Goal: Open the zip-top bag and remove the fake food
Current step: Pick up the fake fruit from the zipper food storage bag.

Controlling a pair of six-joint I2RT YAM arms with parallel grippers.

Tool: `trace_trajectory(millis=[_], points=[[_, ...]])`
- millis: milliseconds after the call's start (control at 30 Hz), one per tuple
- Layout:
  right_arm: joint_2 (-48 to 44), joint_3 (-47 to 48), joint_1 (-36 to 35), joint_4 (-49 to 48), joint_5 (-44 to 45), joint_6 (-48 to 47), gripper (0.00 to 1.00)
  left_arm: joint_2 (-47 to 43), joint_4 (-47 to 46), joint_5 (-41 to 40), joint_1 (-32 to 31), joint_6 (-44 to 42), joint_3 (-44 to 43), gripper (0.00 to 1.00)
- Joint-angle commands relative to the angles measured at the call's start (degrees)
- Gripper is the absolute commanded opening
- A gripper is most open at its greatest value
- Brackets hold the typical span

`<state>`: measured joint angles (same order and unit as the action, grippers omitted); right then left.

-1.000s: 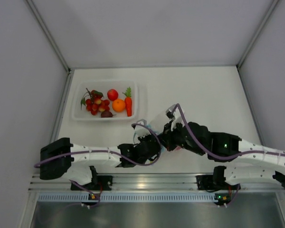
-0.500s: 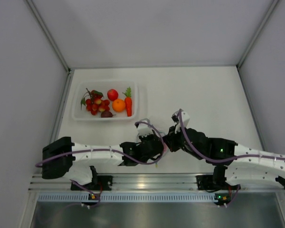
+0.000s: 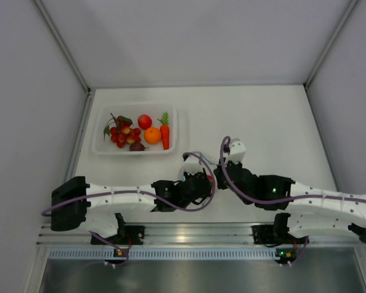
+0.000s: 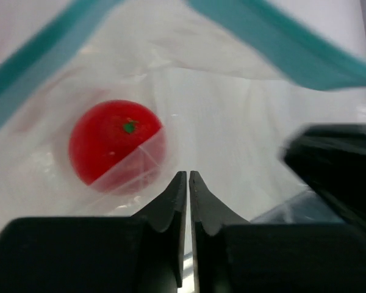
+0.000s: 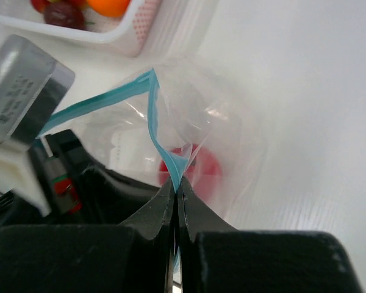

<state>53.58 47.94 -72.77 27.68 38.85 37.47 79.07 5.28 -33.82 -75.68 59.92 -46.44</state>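
Note:
The zip-top bag is clear with a teal strip. It hangs between both grippers, which meet near the table's front middle. My right gripper is shut on the teal strip. My left gripper is shut, its tips empty just inside the bag's open mouth. One red round fruit lies inside the bag, left of the right gripper's tips as a red blur. From above, the left gripper and right gripper hide most of the bag.
A rigid clear tray stands at the back left. It holds a red berry cluster, a red fruit, an orange, a carrot and a dark piece. White walls close in the table.
The right gripper has shifted slightly right over the bag. The left gripper's jaws closed from a small gap.

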Motion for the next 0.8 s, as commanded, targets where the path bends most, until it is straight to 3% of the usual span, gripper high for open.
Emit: trace_trajectory(millis=[0,267,567,767], points=[[3.5,4.5,1.1,7.8,7.7,4.3,0.0,-1.8,0.8,7.8,-0.3,-8.1,-6.3,0.16],[5.8,4.9,4.3,6.1,7.1,2.4,0.0,-9.4,1.7,11.8,-0.9,-13.4,-6.1,0.37],[4.6,1.8,8.2,6.4,7.9,4.4,0.0,-21.5,14.0,-4.4,-0.8,-12.7,-6.0,0.38],[4.2,3.3,8.2,7.0,7.7,5.2,0.0,-16.7,22.5,-7.7,-0.7,-11.0,-9.7,0.41]])
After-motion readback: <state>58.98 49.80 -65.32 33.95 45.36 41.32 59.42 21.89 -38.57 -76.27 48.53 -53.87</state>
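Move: The tomato still in the zip-top bag lies about 7 cm ahead of the left hand, 1 cm to its left and some 6 cm below. The rim corner pinched by the right hand is about 1 cm ahead of the left hand, 4 cm to its right and 6 cm above; the tray's middle is roughly 34 cm ahead, 36 cm left and 6 cm lower. From the right hand, the tomato is some 5 cm ahead, 4 cm left and 13 cm below. Left hand lifts 12 cm out of the bag and 6 left, fingers opening; right draws pinched rim forward-right. ##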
